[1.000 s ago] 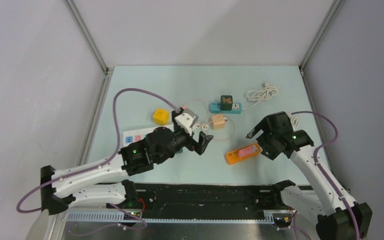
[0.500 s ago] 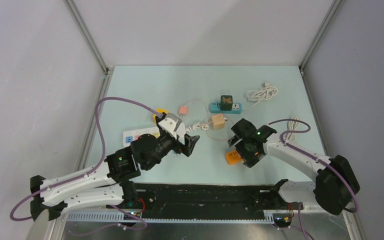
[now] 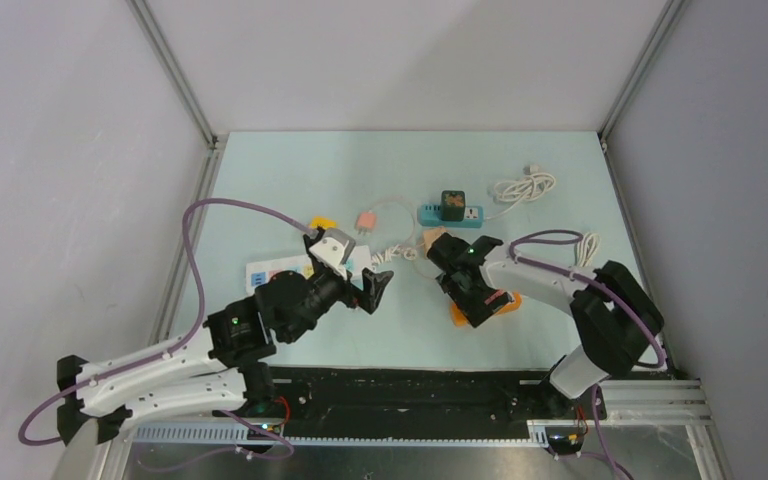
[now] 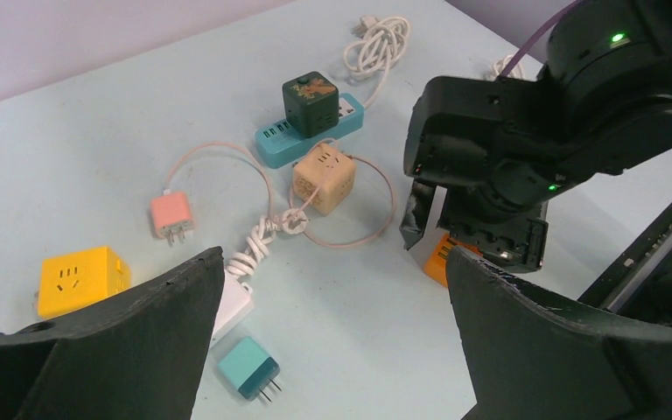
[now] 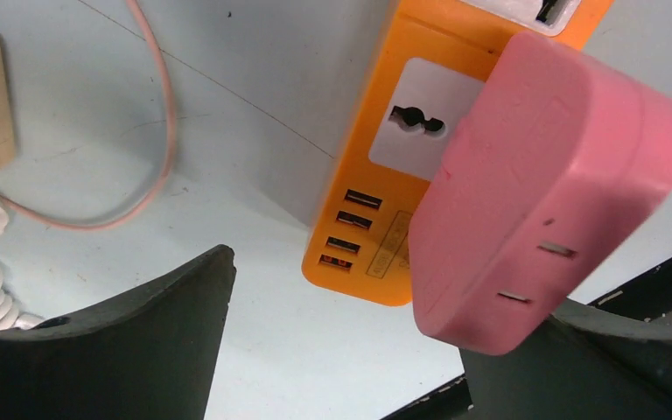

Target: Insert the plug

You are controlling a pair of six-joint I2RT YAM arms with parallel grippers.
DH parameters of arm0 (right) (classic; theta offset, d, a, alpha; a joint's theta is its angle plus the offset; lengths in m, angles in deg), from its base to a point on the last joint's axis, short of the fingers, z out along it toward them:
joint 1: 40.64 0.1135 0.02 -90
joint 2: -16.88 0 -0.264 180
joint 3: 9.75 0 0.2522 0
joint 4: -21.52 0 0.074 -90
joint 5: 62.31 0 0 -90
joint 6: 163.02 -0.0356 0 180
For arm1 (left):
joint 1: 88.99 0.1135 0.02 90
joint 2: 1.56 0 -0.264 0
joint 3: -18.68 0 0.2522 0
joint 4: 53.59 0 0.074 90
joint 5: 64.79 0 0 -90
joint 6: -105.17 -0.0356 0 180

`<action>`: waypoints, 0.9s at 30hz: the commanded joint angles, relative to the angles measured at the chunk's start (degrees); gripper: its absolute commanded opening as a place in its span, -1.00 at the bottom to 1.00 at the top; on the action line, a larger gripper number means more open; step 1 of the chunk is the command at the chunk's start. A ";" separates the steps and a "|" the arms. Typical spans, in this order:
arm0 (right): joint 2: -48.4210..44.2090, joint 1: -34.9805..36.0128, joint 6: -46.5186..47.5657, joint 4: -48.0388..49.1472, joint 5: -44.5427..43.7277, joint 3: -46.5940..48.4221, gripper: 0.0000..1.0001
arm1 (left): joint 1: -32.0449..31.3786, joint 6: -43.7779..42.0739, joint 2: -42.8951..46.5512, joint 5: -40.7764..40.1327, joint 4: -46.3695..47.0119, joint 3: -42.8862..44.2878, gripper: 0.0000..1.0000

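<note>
In the right wrist view a pink plug [image 5: 542, 184] sits on top of an orange power strip [image 5: 385, 219], over its sockets. My right gripper [image 5: 350, 306] is open just above the strip; its right finger lies close under the pink plug, and its left finger is far off to the left. From above, the right gripper [image 3: 475, 292] covers most of the orange strip [image 3: 508, 306]. My left gripper [image 4: 334, 262] hangs open over the table with nothing between its fingers, a loose teal plug [image 4: 245, 367] lying below it.
A beige cube socket [image 4: 324, 178] with a thin pink cord, a small pink plug [image 4: 172, 214], a yellow cube socket [image 4: 83, 278], a white strip [image 4: 232, 302], a teal strip [image 4: 315, 140] carrying a dark green cube [image 4: 309, 101], and a coiled white cable [image 4: 381, 39] lie around.
My right arm has swung left and come down over the orange strip with the pink plug. My left arm has drawn back to the left, still open.
</note>
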 commanded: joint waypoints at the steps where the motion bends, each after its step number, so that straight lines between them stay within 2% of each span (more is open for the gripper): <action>1: 4.08 0.46 -1.91 -5.01 -2.22 4.43 0.78 | 0.29 0.41 2.04 -2.82 1.00 -0.58 0.99; 10: 6.31 0.99 -2.92 -7.28 -2.50 5.26 0.70 | 0.29 0.67 1.66 -3.15 1.00 -0.94 0.99; 15: 6.41 0.53 -2.87 -7.32 -3.26 5.21 0.47 | 0.29 0.38 0.90 -3.14 1.01 -0.66 0.99; 20: 5.88 -0.43 -1.90 -7.28 -4.39 5.24 0.12 | 0.32 0.32 0.73 -3.04 0.93 -0.49 0.99; 27: 5.12 -2.77 -0.55 -7.63 -5.73 5.21 0.07 | 0.29 0.32 0.26 -3.19 0.68 -0.19 0.99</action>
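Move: The orange power strip that the right fingers are about to clasp has its USB end almost directly under them; its middle is about 6 cm to the right, level fore and aft, and 2 cm lower. The pink plug stands on the strip, some 4 cm to the hand's right, 1 cm ahead. The beige plug is roughly 14 cm ahead and 6 cm left. From the left hand, the orange strip is about 22 cm to the right, 2 cm back and 25 cm below. Down and slightly back, each only about 1 cm, the right hand settles its open fingers astride the USB end of the orange strip, tilting about 5 degrees. It then closes to a little over half open, the forward finger coming against the strip's far long side and the other on the near side, behind the plug, and edges about 1 cm right and a bit forward. ##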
